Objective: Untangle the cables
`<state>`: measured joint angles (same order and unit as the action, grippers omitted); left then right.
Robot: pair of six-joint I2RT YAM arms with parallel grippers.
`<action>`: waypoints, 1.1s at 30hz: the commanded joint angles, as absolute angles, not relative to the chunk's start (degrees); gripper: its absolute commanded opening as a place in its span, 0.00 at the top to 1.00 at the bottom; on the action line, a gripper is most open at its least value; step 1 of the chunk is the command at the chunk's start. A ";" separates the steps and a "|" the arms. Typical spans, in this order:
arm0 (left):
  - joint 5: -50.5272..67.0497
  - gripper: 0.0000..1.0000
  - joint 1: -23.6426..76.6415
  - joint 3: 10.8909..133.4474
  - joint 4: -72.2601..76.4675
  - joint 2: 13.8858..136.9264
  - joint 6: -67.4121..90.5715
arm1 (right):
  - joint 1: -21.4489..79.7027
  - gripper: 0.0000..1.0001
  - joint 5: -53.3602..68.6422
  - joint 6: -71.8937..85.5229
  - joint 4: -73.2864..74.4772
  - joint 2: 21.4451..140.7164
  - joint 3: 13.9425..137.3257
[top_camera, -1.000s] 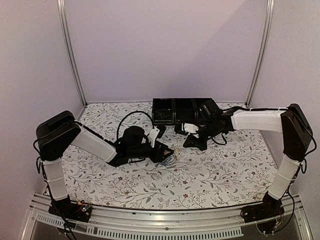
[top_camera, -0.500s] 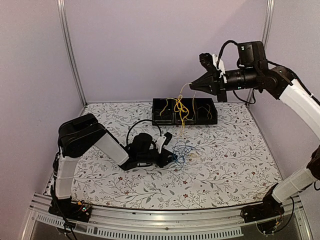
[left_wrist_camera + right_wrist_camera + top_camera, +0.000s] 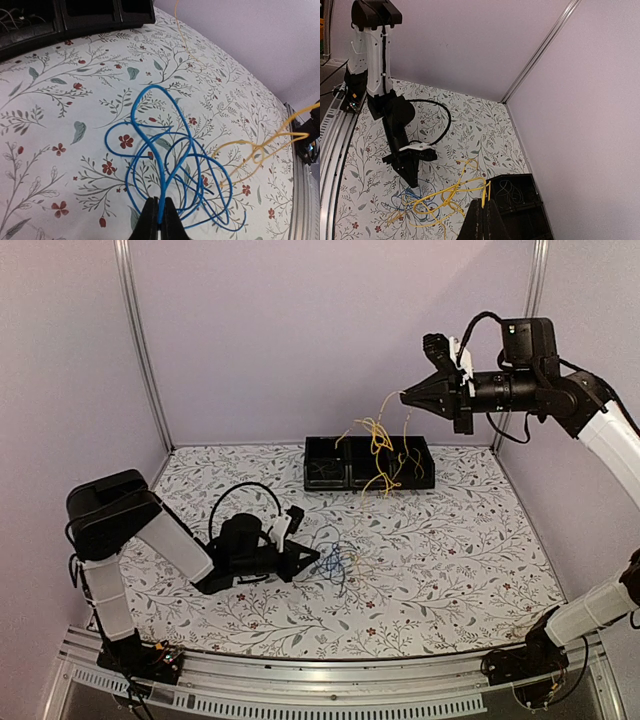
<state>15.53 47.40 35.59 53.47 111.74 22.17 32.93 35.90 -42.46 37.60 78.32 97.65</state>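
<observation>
A blue cable (image 3: 338, 560) lies coiled on the floral table. My left gripper (image 3: 310, 558) is low at its left side, shut on one strand of the blue cable (image 3: 162, 189), which runs out from between the left gripper's (image 3: 160, 220) tips. My right gripper (image 3: 405, 397) is high at the back right, shut on a yellow cable (image 3: 378, 440) that hangs in loops over the tray. In the right wrist view the yellow cable (image 3: 484, 190) rises into the right gripper (image 3: 482, 202). A yellow strand (image 3: 237, 142) hangs beside the blue coil; I cannot tell whether they touch.
A black tray (image 3: 330, 484) with compartments stands at the back middle, with a thin whitish cable (image 3: 507, 187) in one compartment. The left arm's thick black cable (image 3: 240, 495) loops above its wrist. Lilac walls enclose the table on three sides.
The left gripper has shut on the blue cable and drawn back to the left. The right arm has risen from the table to high at the back right, lifting the yellow cable.
</observation>
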 commanded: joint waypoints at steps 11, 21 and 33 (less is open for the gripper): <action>7.13 0.55 51.76 26.88 46.66 82.91 10.34 | 33.49 1.00 37.51 -35.66 29.58 78.85 78.41; 12.12 0.48 55.18 32.89 54.37 93.05 8.31 | 33.67 1.00 39.50 -33.50 29.30 79.89 78.81; 17.09 0.49 55.18 52.93 59.09 113.88 8.32 | 33.84 1.00 40.73 -32.29 29.71 80.02 79.47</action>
<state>14.26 54.52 47.66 54.78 108.53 7.94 33.47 39.55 -33.41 30.37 79.61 78.46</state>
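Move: The yellow tangle hangs from the closed right gripper: from the left hand, about 11 cm to its right, 3 cm back and 29 cm above; from the right hand, some 4 cm to its left, 3 cm back and 9 cm below. The left fingers are shut on the blue cable, whose pile centres about 5 cm to their right, 1 cm ahead and 3 cm below. The black bin stands some 30 cm ahead of the left hand and 14 cm to its right, about level. Lift the left gripper about 12 cm, first drawing left, and open its fingers to about half on the way to let go of the blue cable; then swing it right by some 12 cm, nearly level, towards the hanging yellow tangle, tilting the fingers upward. Meanwhile lower the right gripper about 12 cm, keeping its hold on the yellow cable, and hold it there while the wrist finishes turning some 20 degrees. ##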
